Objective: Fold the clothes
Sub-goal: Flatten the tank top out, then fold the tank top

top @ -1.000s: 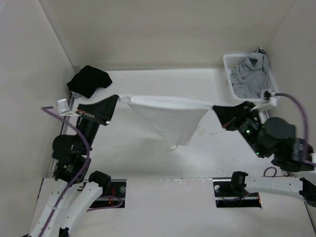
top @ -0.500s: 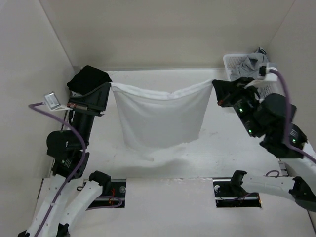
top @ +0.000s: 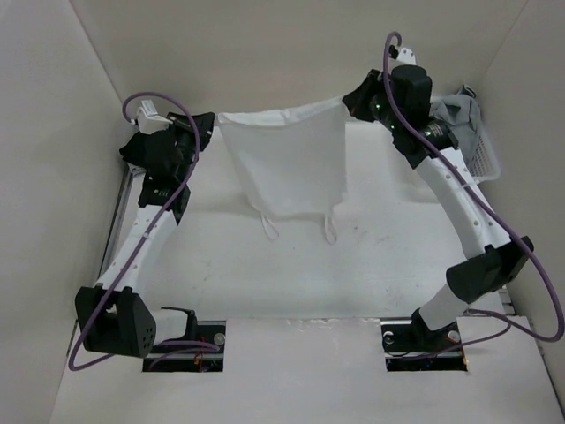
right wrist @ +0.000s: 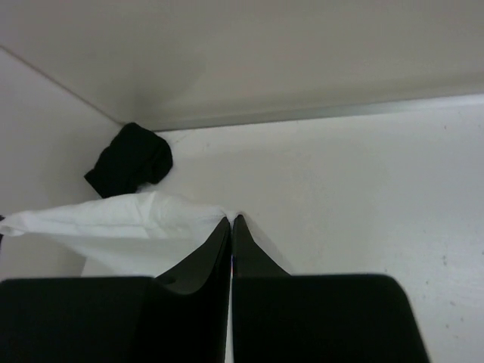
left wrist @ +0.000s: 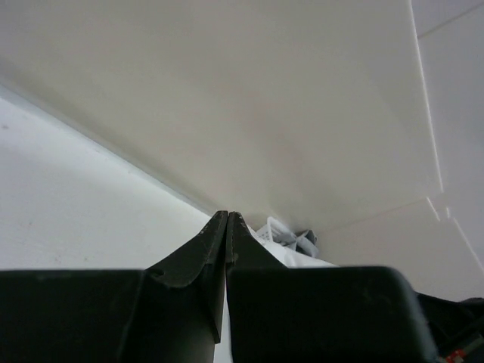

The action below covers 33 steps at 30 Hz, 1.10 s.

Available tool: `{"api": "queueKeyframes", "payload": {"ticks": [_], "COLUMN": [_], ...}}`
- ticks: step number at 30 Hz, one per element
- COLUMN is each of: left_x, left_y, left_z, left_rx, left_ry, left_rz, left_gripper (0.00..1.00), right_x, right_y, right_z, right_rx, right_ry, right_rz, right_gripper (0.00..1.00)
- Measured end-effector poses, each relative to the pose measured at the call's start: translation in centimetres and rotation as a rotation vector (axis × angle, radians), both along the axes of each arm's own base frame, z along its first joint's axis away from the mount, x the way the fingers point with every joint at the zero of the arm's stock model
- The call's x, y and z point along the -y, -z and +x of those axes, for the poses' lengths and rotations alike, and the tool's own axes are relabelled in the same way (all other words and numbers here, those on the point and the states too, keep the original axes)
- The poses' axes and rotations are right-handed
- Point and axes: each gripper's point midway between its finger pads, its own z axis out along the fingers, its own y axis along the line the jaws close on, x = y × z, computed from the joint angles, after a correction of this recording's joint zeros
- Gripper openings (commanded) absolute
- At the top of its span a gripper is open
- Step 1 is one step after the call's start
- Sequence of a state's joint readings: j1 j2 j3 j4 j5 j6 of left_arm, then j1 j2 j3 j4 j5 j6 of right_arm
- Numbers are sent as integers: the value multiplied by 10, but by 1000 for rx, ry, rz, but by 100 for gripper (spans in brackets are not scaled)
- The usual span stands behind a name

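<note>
The clothes, a thin white camisole point(top: 287, 168), hang stretched by one edge between my two grippers near the back wall. Two narrow straps point(top: 330, 228) trail in the air toward the near side. My left gripper point(top: 212, 120) is shut on the left corner. In the left wrist view its fingertips point(left wrist: 227, 216) are pressed together, with white cloth point(left wrist: 302, 259) showing just past them. My right gripper point(top: 348, 98) is shut on the right corner. In the right wrist view the camisole point(right wrist: 128, 219) spreads leftward from the closed tips point(right wrist: 231, 219).
A white plastic basket point(top: 484, 157) holding a grey garment point(top: 455, 115) stands at the far right, behind the right arm. A black garment point(right wrist: 130, 159) lies in the far left corner. White walls close in the back and both sides.
Both arms have reached out toward the back wall, carrying the camisole's held edge away from me. The cloth now trails from that edge with its straps in the air.
</note>
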<state>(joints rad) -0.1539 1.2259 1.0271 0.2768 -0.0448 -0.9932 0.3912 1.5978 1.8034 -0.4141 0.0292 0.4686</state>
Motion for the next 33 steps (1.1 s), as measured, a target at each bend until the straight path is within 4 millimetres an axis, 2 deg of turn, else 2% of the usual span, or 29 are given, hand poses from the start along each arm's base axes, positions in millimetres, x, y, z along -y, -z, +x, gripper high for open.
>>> {"api": "queueKeyframes", "payload": {"ticks": [3,6,7,9,11,13,15,17,19,20,22,24,26,30,33], "left_x": [-7,-8,-6,-4,-2,-3,-5,-7,-11,-12,-11,-5,6,29,36], "left_y": [-24,-56,-64,-67,-50,-11,42,103,160,183,214,232,241,241,238], "left_z": [7,-6,-13,-31,-47,-62,-74,-92,-115,-127,-150,-169,-186,-215,-230], "left_rx": [51,141,170,213,218,173,87,-28,-143,-189,-247,-280,-301,-316,-337], "left_ry": [2,12,22,38,50,55,60,71,81,89,117,161,222,341,368], "left_rz": [-26,-45,-50,-62,-72,-75,-67,-56,-49,-50,-54,-62,-70,-62,-43], "left_gripper": [0,0,0,0,0,0,0,0,1,1,1,1,1,0,1], "right_x": [0,4,6,11,10,5,-4,-10,-10,-9,-7,-9,-14,-26,-28], "right_y": [-37,-66,-70,-61,-34,13,79,155,224,250,291,308,311,295,286], "right_z": [-3,-25,-33,-52,-67,-80,-96,-120,-152,-169,-209,-243,-269,-309,-331], "right_rx": [70,142,160,168,145,84,-22,-165,-301,-352,-432,-466,-472,-467,-476], "right_ry": [-26,-49,-53,-61,-73,-90,-113,-131,-143,-149,-175,-216,-263,-342,-373], "right_rz": [36,71,81,103,118,125,120,96,67,53,36,43,68,141,180], "right_gripper": [3,3,3,3,3,3,3,3,3,3,3,3,3,3,3]}}
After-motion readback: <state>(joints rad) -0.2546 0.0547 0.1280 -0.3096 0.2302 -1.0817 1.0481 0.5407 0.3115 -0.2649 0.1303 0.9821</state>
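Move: Both grippers already hold the tank top's hem corners, about 31 cm apart. The clear table patch to spread it on is centred some 19 cm back, 15 cm right and 36 cm below the left gripper, and about 22 cm back, 16 cm left and 39 cm below the right. The black cloth lies roughly 12 cm farther out and 21 cm left of the left gripper; the white basket about 10 cm farther out and 32 cm right of the right gripper, both far below. Flick both grippers up about 7 cm, then whip them down and back towards the bases, ending some 24 cm lower and 23 cm back with the left, 29 cm lower and 33 cm back with the right. Tip both fingertips downward, turn them inward, let the hands close in slightly, and keep both pinches on the hem. ##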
